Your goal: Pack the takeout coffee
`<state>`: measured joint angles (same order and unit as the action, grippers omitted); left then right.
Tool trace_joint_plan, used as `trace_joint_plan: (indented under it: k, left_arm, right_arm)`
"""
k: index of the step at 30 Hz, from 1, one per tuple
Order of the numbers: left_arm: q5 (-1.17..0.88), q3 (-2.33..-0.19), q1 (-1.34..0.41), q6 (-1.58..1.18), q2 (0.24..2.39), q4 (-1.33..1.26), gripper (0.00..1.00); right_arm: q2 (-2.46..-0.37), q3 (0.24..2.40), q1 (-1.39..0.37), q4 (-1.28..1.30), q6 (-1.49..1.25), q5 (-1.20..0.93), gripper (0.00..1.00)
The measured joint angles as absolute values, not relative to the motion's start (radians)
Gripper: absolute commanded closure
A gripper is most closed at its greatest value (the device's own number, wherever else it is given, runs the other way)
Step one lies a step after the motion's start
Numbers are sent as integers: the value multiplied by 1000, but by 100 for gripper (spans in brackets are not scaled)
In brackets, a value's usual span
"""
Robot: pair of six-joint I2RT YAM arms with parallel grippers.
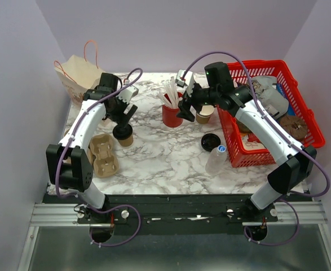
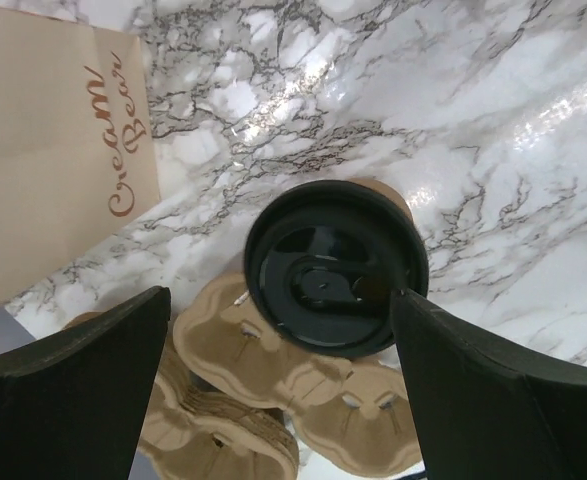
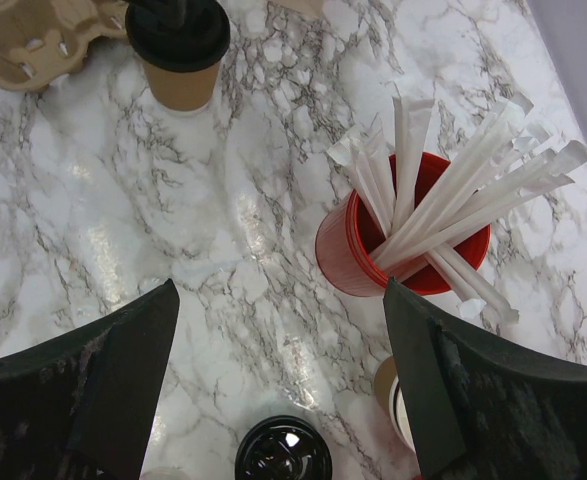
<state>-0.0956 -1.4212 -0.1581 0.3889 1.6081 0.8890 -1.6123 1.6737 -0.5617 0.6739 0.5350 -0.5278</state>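
The takeout coffee (image 1: 123, 135) is a short tan paper cup with a black lid, standing upright on the marble table left of centre. My left gripper (image 1: 122, 113) hovers just above it, open. In the left wrist view the lid (image 2: 333, 268) lies between the two fingers (image 2: 73, 390), closer to the right one. My right gripper (image 1: 186, 107) is open over bare marble beside the red cup, nothing between its jaws. From the right wrist view the coffee (image 3: 179, 55) shows far off at the top left, and the right gripper (image 3: 281, 285) holds nothing.
A cardboard cup carrier (image 1: 102, 155) lies left of the coffee. A paper bag (image 1: 78, 76) stands at the back left. A red cup of wrapped straws (image 1: 171, 113), a lidless tan cup (image 1: 204, 116), a loose black lid (image 1: 210, 141) and a plastic bottle (image 1: 216, 158) sit mid-table. A red basket (image 1: 309, 121) fills the right side.
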Motion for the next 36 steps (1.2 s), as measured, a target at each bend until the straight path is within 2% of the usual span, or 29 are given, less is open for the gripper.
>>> trace_joint_plan:
  k: [4,14,21,27,36]
  left_arm:
    - [-113,-1495,-158,389,1606,913,1]
    - [-184,-1490,-158,360,1584,941,1]
    - [-147,-1814,-94,308,1562,915,1]
    - [-36,-2114,46,220,1673,854,3]
    - [54,-2174,77,163,1833,847,2]
  right_arm:
    - [-1621,1675,-562,673,535,-528,8]
    - [-1636,1676,-562,674,534,-528,8]
    - [-1643,1696,-553,673,516,-529,8]
    - [-1651,1736,-527,666,498,-529,8]
    - [-1651,1744,-489,652,498,-529,8]
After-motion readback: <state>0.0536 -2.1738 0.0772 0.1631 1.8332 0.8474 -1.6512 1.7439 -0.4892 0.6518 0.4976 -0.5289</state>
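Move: The paper bag's middle stands about 15 cm ahead of the left hand and 13 cm to its left, nearly level with the hand, its rim well above. The lidded coffee cup is just under the left fingers, some 2 cm back and 7 cm below; the cup carrier lies about 6 cm back, 9 cm left and 12 cm down. From the right hand the bag is roughly 17 cm ahead, 38 cm left and 15 cm lower. Upward first, hesitating just above the lidded cup, then sweeping fast up, forward and left to over the paper bag, the left hand peaks some 25 cm up and sinks about 5 cm. Its wide-open fingers come clear of the cup, tilt up some 30 degrees towards forward and turn counter-clockwise. The right hand drifts 3 cm forward and a little right. ##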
